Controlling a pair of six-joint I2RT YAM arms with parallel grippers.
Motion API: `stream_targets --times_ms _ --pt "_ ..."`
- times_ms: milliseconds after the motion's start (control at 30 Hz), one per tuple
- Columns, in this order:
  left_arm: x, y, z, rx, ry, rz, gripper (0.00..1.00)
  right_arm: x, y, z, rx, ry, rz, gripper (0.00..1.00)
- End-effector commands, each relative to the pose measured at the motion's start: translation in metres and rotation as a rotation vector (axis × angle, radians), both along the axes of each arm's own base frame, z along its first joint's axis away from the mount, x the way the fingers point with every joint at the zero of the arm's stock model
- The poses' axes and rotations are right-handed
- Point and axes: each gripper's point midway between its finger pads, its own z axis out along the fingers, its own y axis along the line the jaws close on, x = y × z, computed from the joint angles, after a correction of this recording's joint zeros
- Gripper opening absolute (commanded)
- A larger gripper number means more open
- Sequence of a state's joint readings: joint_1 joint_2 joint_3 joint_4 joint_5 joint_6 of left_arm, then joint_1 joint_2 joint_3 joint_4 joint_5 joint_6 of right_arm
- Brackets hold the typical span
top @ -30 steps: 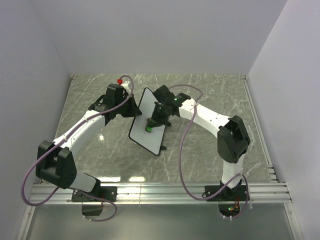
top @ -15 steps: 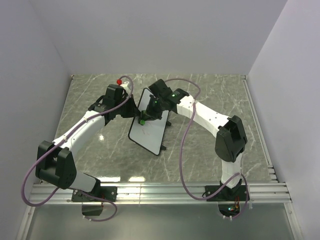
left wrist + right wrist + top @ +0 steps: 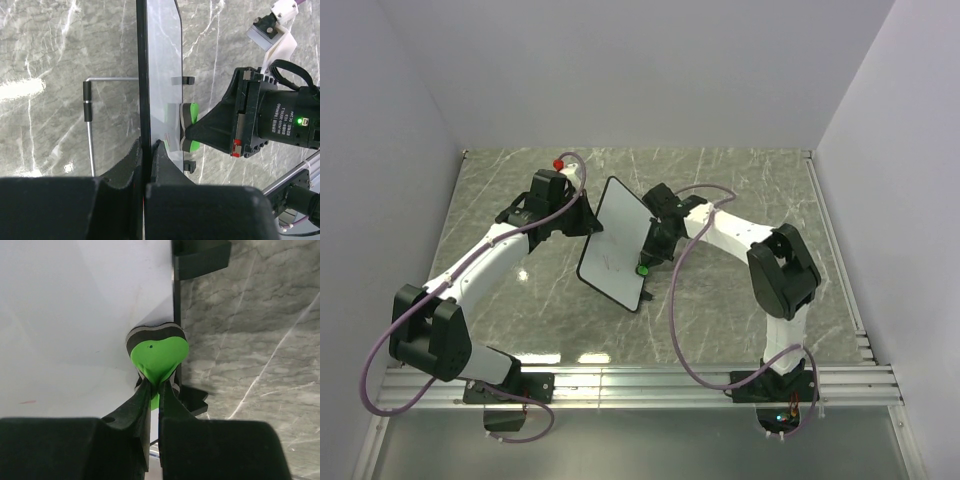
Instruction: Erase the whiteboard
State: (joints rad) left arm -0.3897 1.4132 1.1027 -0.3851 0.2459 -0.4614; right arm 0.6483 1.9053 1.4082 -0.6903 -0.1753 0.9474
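The whiteboard (image 3: 612,240) stands tilted on the marble table, with faint red marks on its lower part. My left gripper (image 3: 588,222) is shut on its black frame at the left edge; in the left wrist view the jaws (image 3: 147,145) pinch the frame (image 3: 142,75) edge-on. My right gripper (image 3: 646,260) is shut on the green eraser (image 3: 643,270) at the board's lower right edge. In the right wrist view the eraser (image 3: 159,356) is squeezed between the fingers (image 3: 155,386) and rests against the white surface (image 3: 75,315) next to the frame. A small red mark (image 3: 27,402) shows lower left.
The board's wire stand (image 3: 89,102) sticks out behind it. Grey walls close in the table on the left, back and right. An aluminium rail (image 3: 640,382) runs along the near edge by the arm bases. A red knob (image 3: 559,163) sits near the left wrist.
My right gripper has carried the eraser from the board's middle to its upper left, then down across to the lower right edge. The left gripper and the board have stayed put.
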Motion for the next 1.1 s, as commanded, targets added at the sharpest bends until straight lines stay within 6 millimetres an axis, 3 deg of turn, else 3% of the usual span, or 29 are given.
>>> stream_targets --times_ms 0,33,100,133,200,233,267,333,433,500,533,567,600,633,700,733,800,833,1067 --pt "-0.027 0.015 -0.038 0.155 0.08 -0.071 0.0 0.006 0.036 0.02 0.049 -0.058 0.054 0.0" --pt "-0.027 0.014 -0.039 0.155 0.082 -0.074 0.0 0.022 0.051 0.049 0.096 -0.116 0.056 0.0" --pt "-0.028 0.014 -0.039 0.158 0.08 -0.076 0.0 0.03 0.065 0.067 0.12 -0.13 0.063 0.0" --pt "-0.028 0.013 -0.04 0.16 0.083 -0.077 0.0 0.044 0.081 0.099 0.18 -0.187 0.063 0.0" --pt "-0.028 0.012 -0.04 0.163 0.084 -0.08 0.0 0.052 0.095 0.113 0.212 -0.196 0.064 0.0" --pt "-0.028 0.013 -0.041 0.165 0.087 -0.079 0.0 0.061 0.107 0.141 0.265 -0.241 0.062 0.0" --pt "-0.028 0.012 -0.041 0.165 0.086 -0.08 0.0 0.065 0.114 0.138 0.269 -0.231 0.064 0.0" --pt "-0.028 0.013 -0.04 0.167 0.083 -0.077 0.0 0.071 0.121 0.152 0.297 -0.245 0.06 0.0" --pt "-0.027 0.014 -0.039 0.169 0.077 -0.075 0.0 0.068 0.121 0.13 0.268 -0.199 0.059 0.0" --pt "-0.028 0.014 -0.038 0.168 0.074 -0.072 0.0 0.064 0.12 0.126 0.28 -0.196 0.064 0.0" --pt "-0.028 0.015 -0.038 0.169 0.074 -0.071 0.0 0.055 0.113 0.105 0.247 -0.157 0.061 0.0" --pt "-0.029 0.015 -0.039 0.169 0.075 -0.072 0.0 0.051 0.11 0.099 0.239 -0.147 0.06 0.0" --pt "-0.029 0.015 -0.038 0.168 0.071 -0.071 0.0 0.047 0.108 0.103 0.252 -0.162 0.061 0.0" --pt "-0.029 0.015 -0.039 0.169 0.072 -0.071 0.0 0.036 0.1 0.082 0.215 -0.118 0.059 0.0" --pt "-0.028 0.015 -0.039 0.169 0.074 -0.071 0.0 0.022 0.095 0.079 0.213 -0.119 0.067 0.0" --pt "-0.028 0.015 -0.038 0.171 0.071 -0.071 0.0 0.008 0.084 0.057 0.178 -0.073 0.065 0.0" --pt "-0.027 0.014 -0.037 0.17 0.069 -0.073 0.0 -0.004 0.077 0.051 0.176 -0.065 0.064 0.0" --pt "-0.027 0.015 -0.038 0.173 0.071 -0.071 0.0 -0.016 0.068 0.034 0.15 -0.027 0.064 0.0" --pt "-0.026 0.014 -0.04 0.173 0.077 -0.071 0.0 -0.047 0.067 0.029 0.104 -0.002 0.129 0.0"
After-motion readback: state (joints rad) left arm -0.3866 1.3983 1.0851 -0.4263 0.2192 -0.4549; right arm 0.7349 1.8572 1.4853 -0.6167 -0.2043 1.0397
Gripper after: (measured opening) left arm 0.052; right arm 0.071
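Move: Resting at the tilted board's right edge with the eraser, the right hand has the last red marks about 8 cm to its left, 1 cm back and 7 cm higher up the slope. The board's middle lies roughly 4 cm ahead, 5 cm left and 8 cm above it; the lower black clip is some 5 cm back, 1 cm right and 3 cm below. From the left hand, the marks lie about 6 cm back, 3 cm right and 7 cm below. Sweeping the held eraser up the board's slope, the right hand goes left, forward and up, roughly 14 cm in height, then turns back down and towards the base on a line farther left, ending about 5 cm left of and above its start, beside the red marks. The eraser keeps to the surface; the left hand keeps its pinch on the raised left edge, easing about 1 cm back, left and down. ##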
